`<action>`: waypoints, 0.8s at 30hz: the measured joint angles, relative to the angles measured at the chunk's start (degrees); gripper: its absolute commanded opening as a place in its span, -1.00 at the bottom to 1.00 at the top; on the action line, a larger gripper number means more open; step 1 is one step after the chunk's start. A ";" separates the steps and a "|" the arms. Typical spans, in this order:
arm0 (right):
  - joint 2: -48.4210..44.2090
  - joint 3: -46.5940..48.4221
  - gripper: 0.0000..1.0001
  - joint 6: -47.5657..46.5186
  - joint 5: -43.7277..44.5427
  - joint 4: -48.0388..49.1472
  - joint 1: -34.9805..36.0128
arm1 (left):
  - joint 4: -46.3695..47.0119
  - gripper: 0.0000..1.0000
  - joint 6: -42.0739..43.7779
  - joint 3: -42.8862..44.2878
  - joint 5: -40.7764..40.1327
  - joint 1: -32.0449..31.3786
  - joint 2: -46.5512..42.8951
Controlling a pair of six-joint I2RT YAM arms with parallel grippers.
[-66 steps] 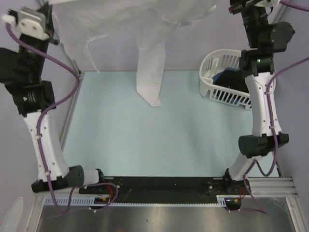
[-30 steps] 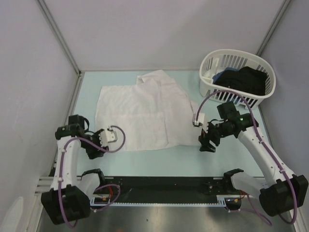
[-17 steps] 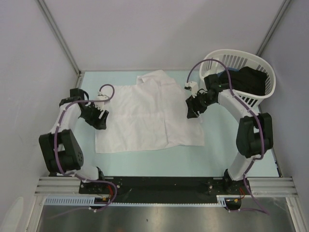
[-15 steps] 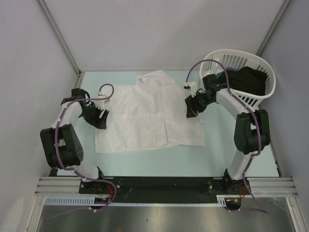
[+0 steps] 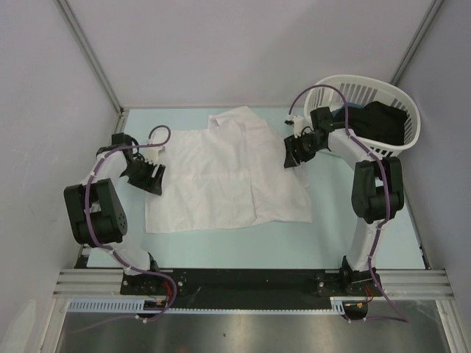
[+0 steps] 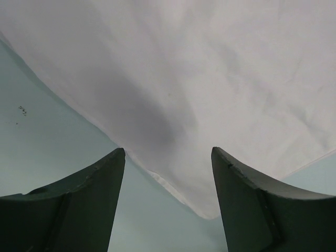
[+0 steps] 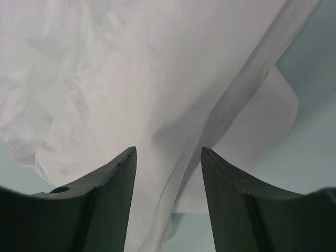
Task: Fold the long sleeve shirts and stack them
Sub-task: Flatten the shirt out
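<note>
One white long sleeve shirt (image 5: 221, 176) lies spread flat on the pale green table (image 5: 353, 213), collar toward the back. My left gripper (image 5: 152, 180) is low at the shirt's left edge. In the left wrist view its jaws (image 6: 168, 155) stand open, with the cloth (image 6: 210, 79) and its hemmed edge between them. My right gripper (image 5: 292, 156) is at the shirt's right edge, close to the basket. It is open (image 7: 168, 152), with a raised fold of white cloth (image 7: 131, 68) running between the fingers.
A white slatted basket (image 5: 401, 140) holding dark clothes (image 5: 375, 121) stands at the back right, just behind the right arm. Grey walls with metal rails enclose the table on the left, back and right.
Both arms have come down from high above the table to the shirt's side edges. The right jaws have opened. The shirt now lies on the table.
</note>
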 measured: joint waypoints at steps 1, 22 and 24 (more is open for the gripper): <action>0.66 0.85 0.09 0.33 -0.04 0.37 0.00 | 0.04 0.46 -0.07 0.13 0.00 0.00 0.00; 11.43 10.29 -0.65 2.91 -0.15 3.48 0.76 | -0.87 0.49 -0.55 1.27 -1.44 -0.11 -1.11; 11.41 10.29 -0.97 2.86 -0.57 3.52 0.81 | -0.92 0.48 -0.55 1.27 -1.46 -0.11 -1.11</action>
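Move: The white shirt's top layer, near its right edge, is the right hand's mark: about 5 cm ahead of it, 2 cm to its left and 3 cm below. The sleeve flap peeking from under that edge lies level with this hand, some 4 cm to its right and 4 cm down; the laundry basket stands roughly 14 cm ahead and 22 cm right. From the left hand, the spot is about 13 cm ahead, 41 cm right and 3 cm below. Forward and slightly left goes the right hand, about 5 cm over the shirt along its right edge, then straight down a good 2 cm onto the cloth. Its fingers, half open until then, close most of the way and pinch the top layer just inside the edge. The wrist hardly turns. The left hand, open over the shirt's left edge, rises only about 1 cm. ##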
